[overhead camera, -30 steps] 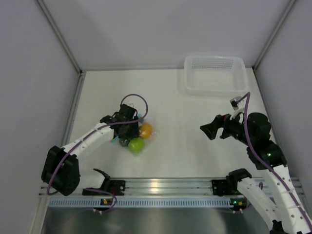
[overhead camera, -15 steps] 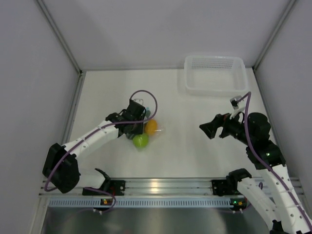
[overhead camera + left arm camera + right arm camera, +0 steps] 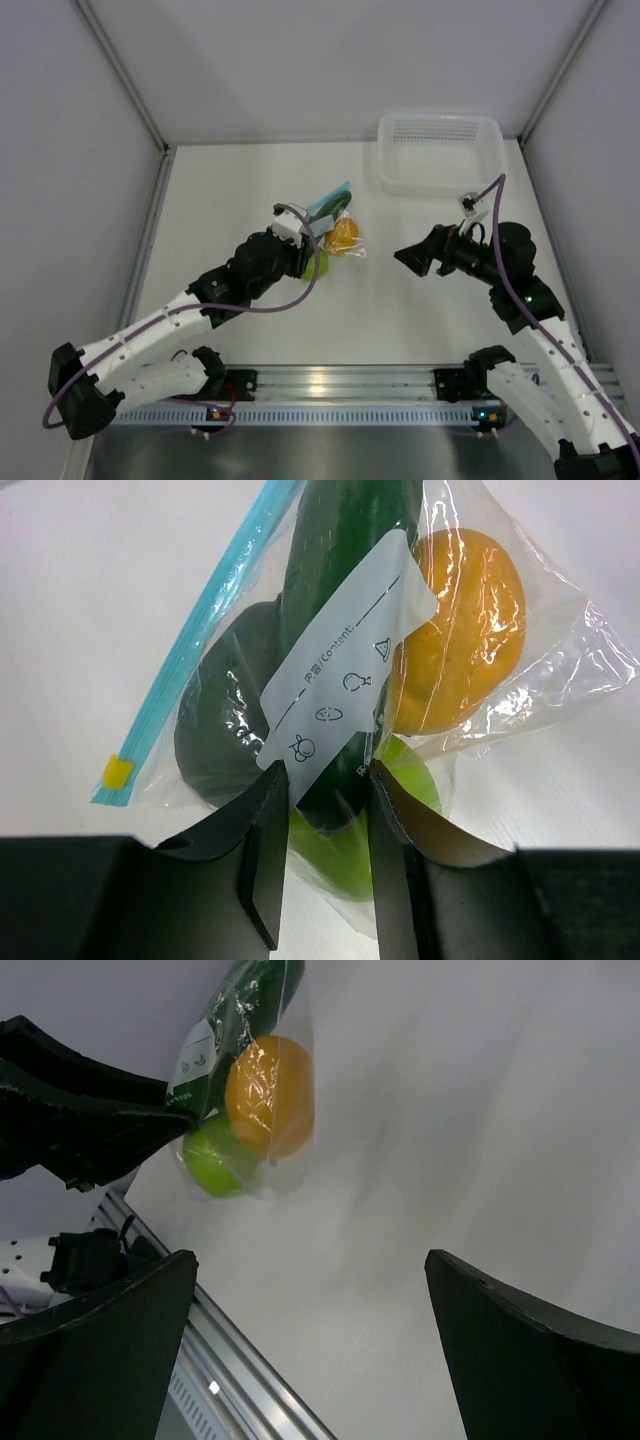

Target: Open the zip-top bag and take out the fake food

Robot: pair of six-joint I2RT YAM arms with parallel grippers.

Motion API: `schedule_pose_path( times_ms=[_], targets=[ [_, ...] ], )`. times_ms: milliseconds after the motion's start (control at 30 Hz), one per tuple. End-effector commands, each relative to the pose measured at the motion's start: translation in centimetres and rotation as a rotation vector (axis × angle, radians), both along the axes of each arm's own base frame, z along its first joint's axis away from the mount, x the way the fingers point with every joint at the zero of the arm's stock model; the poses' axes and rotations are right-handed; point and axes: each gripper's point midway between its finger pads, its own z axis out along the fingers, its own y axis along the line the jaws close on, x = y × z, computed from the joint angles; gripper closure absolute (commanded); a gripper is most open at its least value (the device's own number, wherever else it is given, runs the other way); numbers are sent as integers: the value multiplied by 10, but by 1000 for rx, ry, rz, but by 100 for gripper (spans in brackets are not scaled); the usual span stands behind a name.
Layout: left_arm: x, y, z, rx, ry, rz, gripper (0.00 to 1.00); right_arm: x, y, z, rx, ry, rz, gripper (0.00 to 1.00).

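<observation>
My left gripper (image 3: 305, 250) is shut on the lower part of the clear zip-top bag (image 3: 338, 222) and holds it off the table, its light blue zip strip (image 3: 328, 200) pointing away. In the left wrist view the fingers (image 3: 265, 820) pinch the bag (image 3: 560, 670) around the end of the long dark cucumber (image 3: 340, 540). Inside are also the orange fruit (image 3: 460, 630), the dark green oval (image 3: 225, 710) and the lime-green ball (image 3: 330, 850). The zip strip (image 3: 200, 640) looks closed. My right gripper (image 3: 408, 258) is open and empty, right of the bag. Its wrist view shows the bag (image 3: 250, 1100) ahead.
A white mesh basket (image 3: 440, 150) stands at the far right of the white table. Grey walls close in the left, right and back. A metal rail (image 3: 330, 385) runs along the near edge between the arm bases.
My left arm has lifted the bag off the table and carried it right and away. My right gripper has shifted slightly left toward it, still open.
</observation>
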Motion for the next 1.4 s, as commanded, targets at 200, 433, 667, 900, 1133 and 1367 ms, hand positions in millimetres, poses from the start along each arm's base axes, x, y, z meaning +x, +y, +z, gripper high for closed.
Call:
schedule_pose_path(
  times_ms=[200, 433, 667, 900, 1133, 1367],
  targets=[
    [-30, -41, 67, -161, -341, -317, 100, 3, 41, 36, 197, -7, 220, 4],
    [-45, -60, 69, -194, -332, -400, 100, 14, 72, 39, 146, 13, 307, 10],
    [-52, -61, 73, -212, -343, -420, 100, 9, 89, 51, 138, -45, 351, 22],
    [-56, -60, 66, -202, -338, -434, 100, 16, 84, 49, 79, -75, 319, 40],
    [-58, -62, 63, -207, -326, -444, 100, 15, 85, 47, 37, -131, 365, 91],
    [-54, -64, 69, -206, -333, -433, 81, 4, 88, 58, 70, -213, 422, 100]
  ],
)
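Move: Some 14 cm to the right gripper's left, 9 cm ahead and slightly lower is the bag edge by the cucumber's far end. The orange sits 16 cm left, 5 cm ahead and 5 cm down, the lime 20 cm left, 3 cm back and 8 cm down, the blue zip strip 18 cm left, 12 cm ahead and barely lower. From the left hand, which already holds the bag, the right gripper is about 22 cm right, 2 cm back and slightly higher. Bringing the bag across to meet the other gripper, the left hand keeps its grip on the label and the cucumber's near end. It moves right and back, rising about 4 cm, and swings clockwise while its tips tilt up. The right hand reaches some 8 cm left, turning counter-clockwise and rising slightly late on, then shuts its wide-open fingers, pinching bag film between the cucumber's far end and the orange. ##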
